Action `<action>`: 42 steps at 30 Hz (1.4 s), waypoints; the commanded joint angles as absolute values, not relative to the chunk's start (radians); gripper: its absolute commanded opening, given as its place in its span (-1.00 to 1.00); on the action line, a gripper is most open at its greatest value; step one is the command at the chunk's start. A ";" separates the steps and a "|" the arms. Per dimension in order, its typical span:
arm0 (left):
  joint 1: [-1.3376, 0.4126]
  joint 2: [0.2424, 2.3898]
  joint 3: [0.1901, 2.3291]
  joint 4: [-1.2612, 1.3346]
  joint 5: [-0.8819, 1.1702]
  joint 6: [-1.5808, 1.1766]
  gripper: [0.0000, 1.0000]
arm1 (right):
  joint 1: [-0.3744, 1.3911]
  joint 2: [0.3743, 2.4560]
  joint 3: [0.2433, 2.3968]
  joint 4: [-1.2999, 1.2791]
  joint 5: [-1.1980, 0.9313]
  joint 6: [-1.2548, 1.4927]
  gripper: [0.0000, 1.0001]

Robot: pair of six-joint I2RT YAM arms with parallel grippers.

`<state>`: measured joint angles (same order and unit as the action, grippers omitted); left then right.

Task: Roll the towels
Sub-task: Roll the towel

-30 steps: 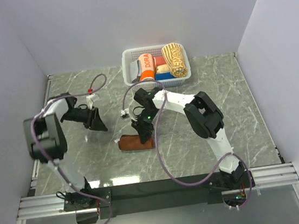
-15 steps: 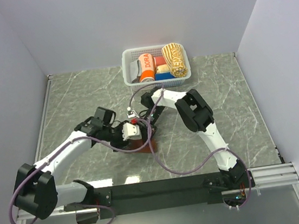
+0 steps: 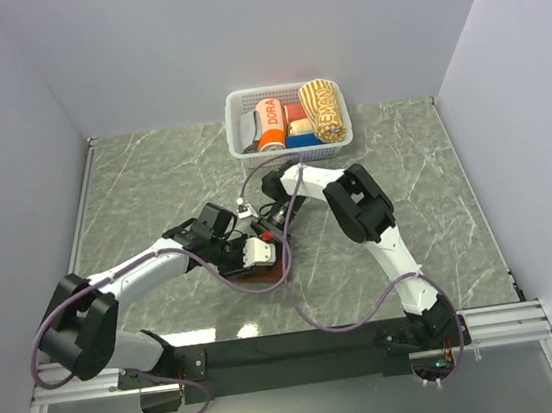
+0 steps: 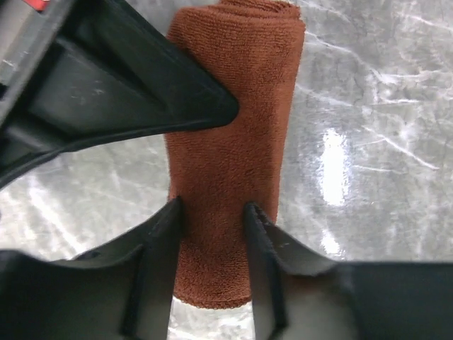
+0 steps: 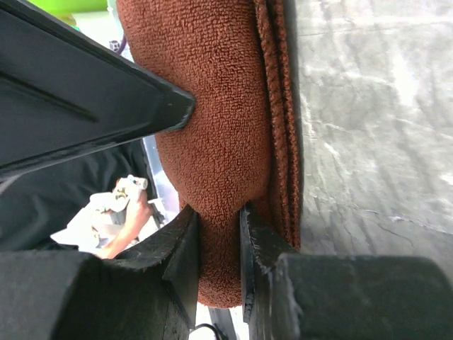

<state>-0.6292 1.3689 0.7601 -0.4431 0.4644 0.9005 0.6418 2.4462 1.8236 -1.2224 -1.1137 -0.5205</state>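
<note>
The rust-brown towel (image 3: 257, 281) lies rolled on the table's middle, mostly hidden under both grippers. My left gripper (image 3: 258, 255) is closing on one end of the roll (image 4: 230, 142); its fingers (image 4: 164, 234) press into the cloth from both sides. My right gripper (image 3: 273, 233) is shut on the towel (image 5: 212, 106), its fingers (image 5: 185, 241) pinching the roll with loose folded edges beside it. The cream-yellow towel (image 3: 325, 110) with lettering lies rolled in the white basket (image 3: 233, 106).
The basket at the back centre also holds the orange "DORA" roll (image 3: 268, 122) and small red and blue rolls. Grey walls close the table at the back and both sides. Both arms' cables loop over the table's middle.
My left arm swung from the far left in to the middle and is closing on the brown roll. My right gripper stayed on the towel, which shifted slightly right.
</note>
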 commanded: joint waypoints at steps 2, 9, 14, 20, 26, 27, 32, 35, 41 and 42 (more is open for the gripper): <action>-0.634 1.459 0.790 -0.532 0.469 0.917 -0.32 | 0.618 2.421 1.778 -1.132 -0.919 -0.490 -0.95; -0.577 1.552 0.834 -0.641 0.541 0.913 -0.74 | 0.507 2.228 1.703 -1.052 -0.856 -0.408 -0.04; -0.511 1.666 0.954 -0.776 0.612 0.923 -0.79 | 0.388 2.013 1.582 -0.988 -0.781 -0.380 -0.02; -0.451 1.905 1.161 -0.975 0.702 0.940 -0.79 | 0.290 1.699 1.372 -0.841 -0.657 -0.331 -0.06; -0.417 2.061 1.327 -1.060 0.735 0.930 -0.78 | 0.320 1.399 1.165 -0.726 -0.526 -0.345 -0.14; -0.416 2.086 1.341 -1.068 0.732 0.927 -0.79 | 0.345 1.369 1.143 -0.716 -0.502 -0.351 -0.14; -0.414 2.126 1.391 -1.077 0.713 0.920 -0.80 | 0.596 1.247 1.045 -0.598 -0.264 -0.382 -0.03; -0.413 2.140 1.411 -1.080 0.703 0.916 -0.80 | 0.708 1.267 1.046 -0.558 -0.207 -0.371 0.31; -0.414 2.178 1.451 -1.141 0.703 0.943 -0.78 | 0.911 1.350 1.043 -0.427 -0.103 -0.413 0.34; -0.411 2.195 1.459 -1.152 0.707 0.949 -0.79 | 0.931 1.365 1.043 -0.410 -0.092 -0.422 0.34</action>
<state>-0.4042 2.0998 1.4723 -1.1633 0.8780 0.8875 0.8593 1.3273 1.0508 -0.5304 -0.1810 -0.3832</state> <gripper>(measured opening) 0.206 0.670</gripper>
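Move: The brown rolled towel runs sideways between the hands. Its middle is about 4 cm to the right of the left hand and 1 to 2 cm below it, with that hand's half-open fingers around its left part. From the right hand, which still pinches the right part, the middle is roughly 5 cm to the left and level fore and aft. The white basket stands some 35 cm ahead of the right hand and 8 cm to its right. The left fingers close on the left part of the rolled towel and pinch it, then the hand works about 3 cm forward as the wrist tips nearly 50 degrees, its fingertips swinging back towards the base to turn the roll over, away from the base. Meanwhile the right hand opens and lets go of the right part, pulls out forward and to its right while rising some 12 cm, then loops back and to the left, high over the towel's right end, its wrist swinging about 70 degrees so that the wider-open fingers point down and left. ##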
